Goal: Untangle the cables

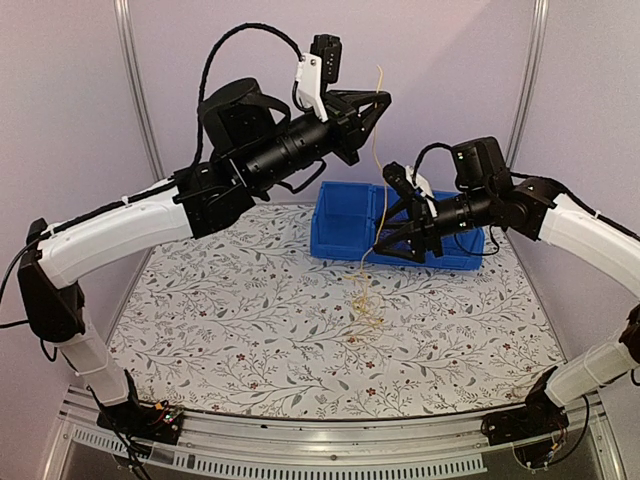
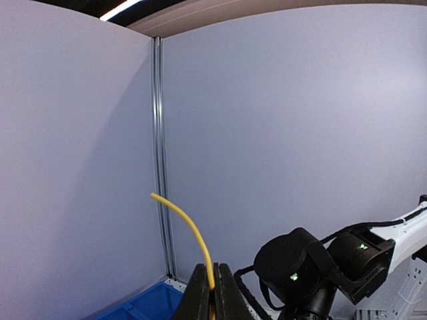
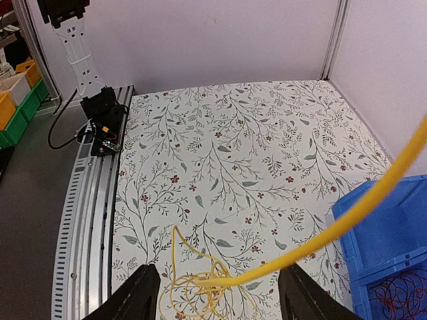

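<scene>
A yellow cable [image 1: 374, 160] hangs straight down from my raised left gripper [image 1: 381, 102], which is shut on it just below its upper end. In the left wrist view the cable's free end [image 2: 190, 230] curves up out of the shut left gripper [image 2: 215, 293]. The cable's lower part lies in a loose tangled coil [image 1: 365, 308] on the flowered table [image 1: 220, 330]. My right gripper [image 1: 383, 243] is open beside the hanging cable. In the right wrist view the cable [image 3: 347, 223] runs between the spread fingers [image 3: 140, 297] of the right gripper [image 3: 220, 297] untouched, above the coil [image 3: 200, 293].
A blue bin [image 1: 345, 235] stands at the back of the table behind my right gripper. It holds thin red cables [image 3: 400, 297]. A metal rail [image 1: 330, 440] runs along the near edge, with the left arm's base [image 3: 101, 120] on it. Walls close in the back and sides.
</scene>
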Controlling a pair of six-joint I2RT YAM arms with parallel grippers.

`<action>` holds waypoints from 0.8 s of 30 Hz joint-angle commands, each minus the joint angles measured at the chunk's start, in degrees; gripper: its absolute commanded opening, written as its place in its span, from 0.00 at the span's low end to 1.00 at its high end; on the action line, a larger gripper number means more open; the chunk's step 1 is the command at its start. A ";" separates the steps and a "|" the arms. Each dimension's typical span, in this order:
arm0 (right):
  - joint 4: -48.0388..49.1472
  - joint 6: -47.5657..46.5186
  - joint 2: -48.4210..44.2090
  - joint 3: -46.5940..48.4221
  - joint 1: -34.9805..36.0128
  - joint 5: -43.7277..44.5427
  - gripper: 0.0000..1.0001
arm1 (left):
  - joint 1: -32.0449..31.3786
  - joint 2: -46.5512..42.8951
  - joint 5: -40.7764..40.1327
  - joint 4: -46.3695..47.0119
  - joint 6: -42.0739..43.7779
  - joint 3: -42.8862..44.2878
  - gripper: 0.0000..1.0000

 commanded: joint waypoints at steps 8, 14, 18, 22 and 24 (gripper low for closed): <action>3.19 3.89 5.68 5.42 -0.05 -3.04 0.00 | -0.66 -1.34 1.17 2.98 -2.32 -2.33 0.00; 3.03 4.63 5.68 7.79 -1.68 -5.34 0.00 | 1.50 -2.06 -4.49 1.91 -1.65 -8.31 0.36; 2.98 6.55 6.39 10.27 -3.60 -8.18 0.00 | 2.37 -6.93 -8.54 4.91 -6.92 -23.81 0.55; 3.77 8.93 7.72 10.97 -5.16 -9.63 0.00 | 2.37 -14.85 -8.14 16.75 -16.81 -46.13 0.63; 4.16 9.83 8.36 11.50 -5.52 -10.12 0.00 | 2.18 -16.27 -6.33 24.40 -21.40 -54.36 0.65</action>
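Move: The yellow cable's hanging strand passes between my open right fingers, about 1 cm ahead and 2 cm left of my right hand point, at its height. Its loose loops hang some 25 cm below, 2 cm to the left and level fore and aft; the blue box's middle is roughly 28 cm ahead, 9 cm right and 26 cm down. From my left hand, shut on the cable's top, that same stretch of strand lies about 22 cm below, 1 cm back and 1 cm right. I ease my right hand a little forward and left onto the strand, pinch it shut, then carry it a few centimetres farther forward and up with the grip kept. Once it is pinched, I open my left fingers, let go of the cable's top and drop that hand about 18 cm, drifting left and tipping its fingers down some 20 degrees, to come open beside my right hand. ##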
